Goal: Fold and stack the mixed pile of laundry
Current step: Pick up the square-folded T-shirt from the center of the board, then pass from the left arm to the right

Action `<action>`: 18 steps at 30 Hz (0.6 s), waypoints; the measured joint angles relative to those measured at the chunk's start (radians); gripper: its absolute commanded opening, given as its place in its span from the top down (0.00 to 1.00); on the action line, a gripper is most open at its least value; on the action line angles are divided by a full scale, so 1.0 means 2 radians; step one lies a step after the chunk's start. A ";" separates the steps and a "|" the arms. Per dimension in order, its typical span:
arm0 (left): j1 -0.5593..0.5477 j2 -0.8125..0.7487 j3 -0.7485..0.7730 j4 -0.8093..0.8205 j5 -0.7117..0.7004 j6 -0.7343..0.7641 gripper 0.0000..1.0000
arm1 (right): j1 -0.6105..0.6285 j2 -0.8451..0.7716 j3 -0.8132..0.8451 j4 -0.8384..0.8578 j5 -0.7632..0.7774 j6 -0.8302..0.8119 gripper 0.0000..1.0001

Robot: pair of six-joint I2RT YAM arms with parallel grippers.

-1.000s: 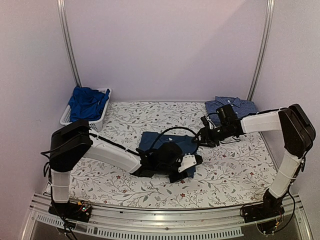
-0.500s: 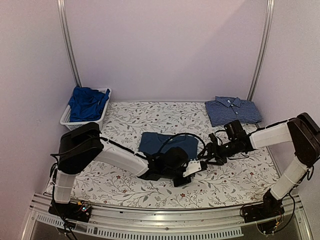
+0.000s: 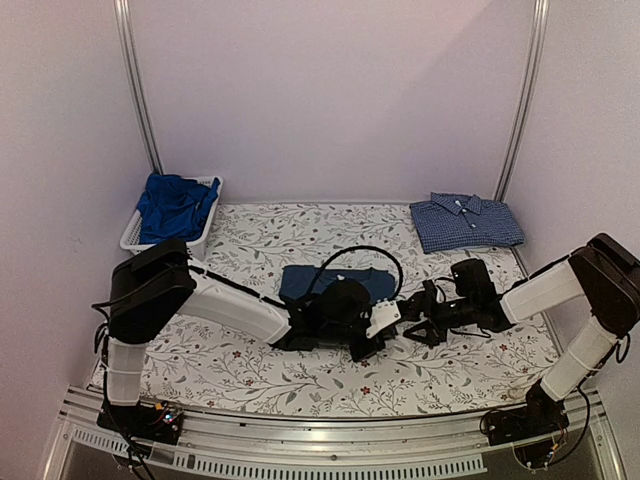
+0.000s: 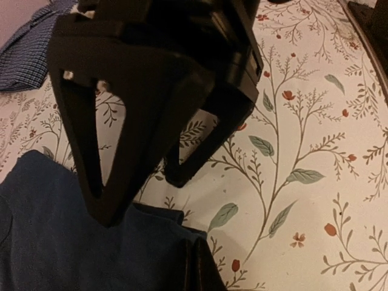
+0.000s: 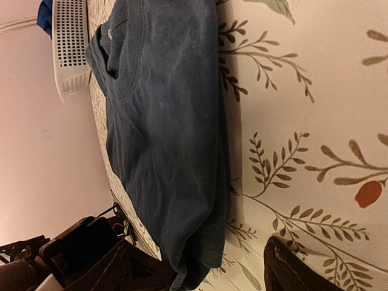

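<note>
A dark navy T-shirt [image 3: 335, 283] lies folded at the middle of the table. My left gripper [image 3: 374, 334] sits at the shirt's near right corner, and in the left wrist view its fingers [image 4: 197, 270] are pressed together on that corner of the navy T-shirt [image 4: 73, 242]. My right gripper [image 3: 413, 327] faces it from the right, low over the table. The right gripper [image 5: 206, 273] is open, with the navy T-shirt's [image 5: 163, 133] hem corner hanging between its fingers [image 5: 297, 267]. The checked collared shirt [image 3: 465, 222] lies folded at the back right.
A white mesh basket [image 3: 130, 240] at the back left holds a bright royal-blue garment [image 3: 175, 205]. The floral tablecloth [image 3: 470, 365] covers the table. The two grippers are very close, the right gripper [image 4: 145, 121] filling the upper middle of the left wrist view.
My left gripper has shut at the navy shirt's near right corner. The right arm has come down from near the checked shirt to the navy shirt's right edge, and its jaws have opened wider.
</note>
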State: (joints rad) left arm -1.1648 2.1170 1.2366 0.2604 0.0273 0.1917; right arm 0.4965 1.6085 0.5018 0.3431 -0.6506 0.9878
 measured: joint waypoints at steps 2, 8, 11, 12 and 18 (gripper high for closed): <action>0.002 -0.005 0.000 0.007 0.003 -0.005 1.00 | 0.008 0.000 -0.006 0.017 0.011 0.026 0.28; 0.003 -0.012 0.000 0.019 0.006 -0.011 1.00 | 0.022 0.003 -0.019 0.077 0.032 0.092 0.29; 0.003 -0.012 0.000 0.021 0.010 -0.011 1.00 | 0.035 0.021 -0.022 0.116 0.039 0.130 0.46; 0.003 -0.013 0.000 0.021 0.011 -0.011 1.00 | 0.040 0.029 -0.022 0.127 0.041 0.140 0.49; 0.003 -0.021 -0.004 0.021 0.015 -0.004 1.00 | 0.049 0.078 -0.017 0.181 0.046 0.185 0.52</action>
State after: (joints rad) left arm -1.1584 2.0754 1.2282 0.3027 0.0574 0.1833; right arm 0.5938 1.7649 0.4671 0.7052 -0.5591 1.3586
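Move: A few centimetres to the right hand's left, about 4 and roughly level with it, is the lifted right edge of the square-folded T-shirt. The T-shirt's middle lies some 15 cm left, 3 cm ahead and 2 cm lower; the folded checked shirt is about 23 cm ahead, 12 cm right and 2 cm lower. From the left hand, already shut on the near right corner, the T-shirt's middle is about 9 cm ahead, 8 cm left and 2 cm below. Reaching left about 3 cm, the right hand brings its spread fingers around the T-shirt's lifted right edge, first rising slightly, then dipping to end about 1 cm lower. On the way the wrist turns some 15 degrees and the fingers narrow part-way without shutting. Meanwhile the closed left hand keeps its pinch on the near right corner and raises it about 3 cm. ##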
